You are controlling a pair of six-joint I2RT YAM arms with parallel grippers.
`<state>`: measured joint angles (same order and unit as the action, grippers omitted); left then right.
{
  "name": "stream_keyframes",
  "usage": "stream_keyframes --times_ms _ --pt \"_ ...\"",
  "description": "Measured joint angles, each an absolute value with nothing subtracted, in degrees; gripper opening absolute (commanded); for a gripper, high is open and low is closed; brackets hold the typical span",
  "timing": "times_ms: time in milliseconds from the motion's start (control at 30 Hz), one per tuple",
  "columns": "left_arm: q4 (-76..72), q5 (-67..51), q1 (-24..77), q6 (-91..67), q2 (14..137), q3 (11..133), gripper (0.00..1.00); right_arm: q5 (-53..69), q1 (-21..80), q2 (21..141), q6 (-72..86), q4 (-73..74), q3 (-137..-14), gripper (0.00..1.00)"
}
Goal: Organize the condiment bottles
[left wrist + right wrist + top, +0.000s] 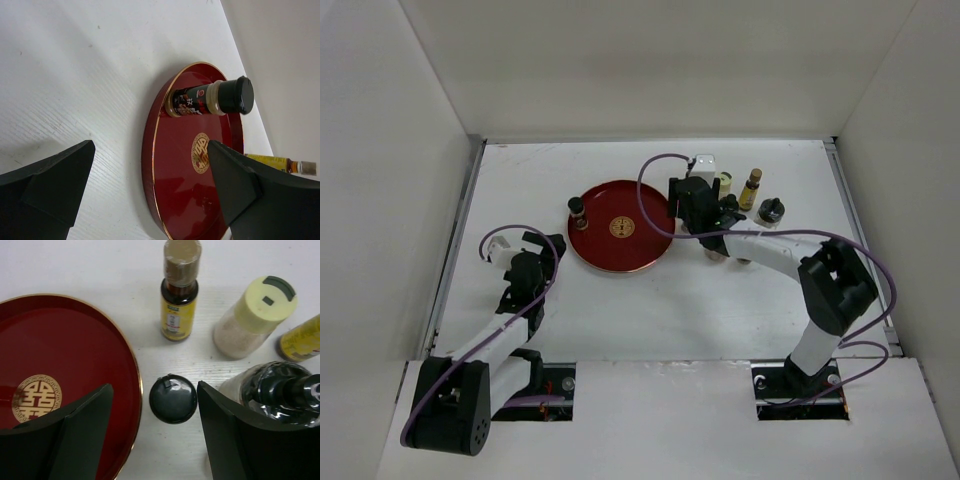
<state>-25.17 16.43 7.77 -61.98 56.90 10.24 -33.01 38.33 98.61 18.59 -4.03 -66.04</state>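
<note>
Looking down in the right wrist view, my right gripper is open, and a black-capped bottle stands on the table between its fingers, touched by neither. Beyond it stand an amber bottle with a gold cap, a cream-lidded jar and a yellow-labelled bottle. A clear bottle with a black top is just outside the right finger. One dark bottle with a black cap stands on the red tray's left edge. My left gripper is open and empty, to the left of the tray.
The round red tray with its gold emblem lies mid-table. The loose bottles cluster just off its right rim, under and beside the right arm. White walls enclose the table on three sides.
</note>
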Motion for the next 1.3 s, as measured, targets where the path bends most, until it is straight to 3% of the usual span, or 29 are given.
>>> stream_keyframes --times_ms 133,400,500,567,933,1067,1300 --pt "-25.5 16.2 7.9 -62.0 57.5 10.2 1.00 -34.2 37.6 98.7 18.4 -3.7 -65.9 0.75" --pt "-26.1 16.2 7.9 -62.0 57.5 10.2 1.00 -33.6 36.6 102.3 18.9 -3.2 -66.0 0.62" --pt "-26.4 16.2 7.9 -62.0 57.5 10.2 1.00 -33.0 36.4 103.5 19.2 -2.2 -66.0 0.46" --pt "-26.4 16.2 7.9 -62.0 57.5 10.2 1.00 -33.0 36.4 103.5 19.5 -2.1 -66.0 0.41" --pt "-26.4 16.2 8.0 -62.0 57.6 10.2 1.00 -35.8 39.2 99.0 16.3 -2.2 -67.9 0.37" --pt "-26.7 16.2 8.1 -62.0 57.9 10.2 1.00 -34.6 42.4 100.3 15.5 -3.1 -75.0 0.37" --pt "-26.8 16.2 8.1 -62.0 57.9 10.2 1.00 -28.9 45.9 113.3 16.9 -5.7 -92.5 0.36"
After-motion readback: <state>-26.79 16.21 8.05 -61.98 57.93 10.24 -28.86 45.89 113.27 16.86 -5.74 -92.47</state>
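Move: The seasoning bottle with the black cap stands nearly under my right fingers, about 1 cm ahead, 2 cm to the right and 8 cm below. The amber bottle is some 8 cm beyond it. The yellow-capped jar is about 7 cm to the target's right and 6 cm farther out, and the dark-topped bottle is some 8 cm to its right. The red tray's centre lies 16 cm left of my right hand. From my idle left hand, the target is about 10 cm ahead and 37 cm right. My right hand eases slightly right and sinks about 4.5 cm between the tray rim and the dark-topped bottle, then closes its fingers around the seasoning bottle at its black cap. I lift it steeply, about 12 cm, then swing left some 15 cm and a little forward to carry it over the tray, turning the hand about 15 degrees counter-clockwise and tipping the fingertips up. ##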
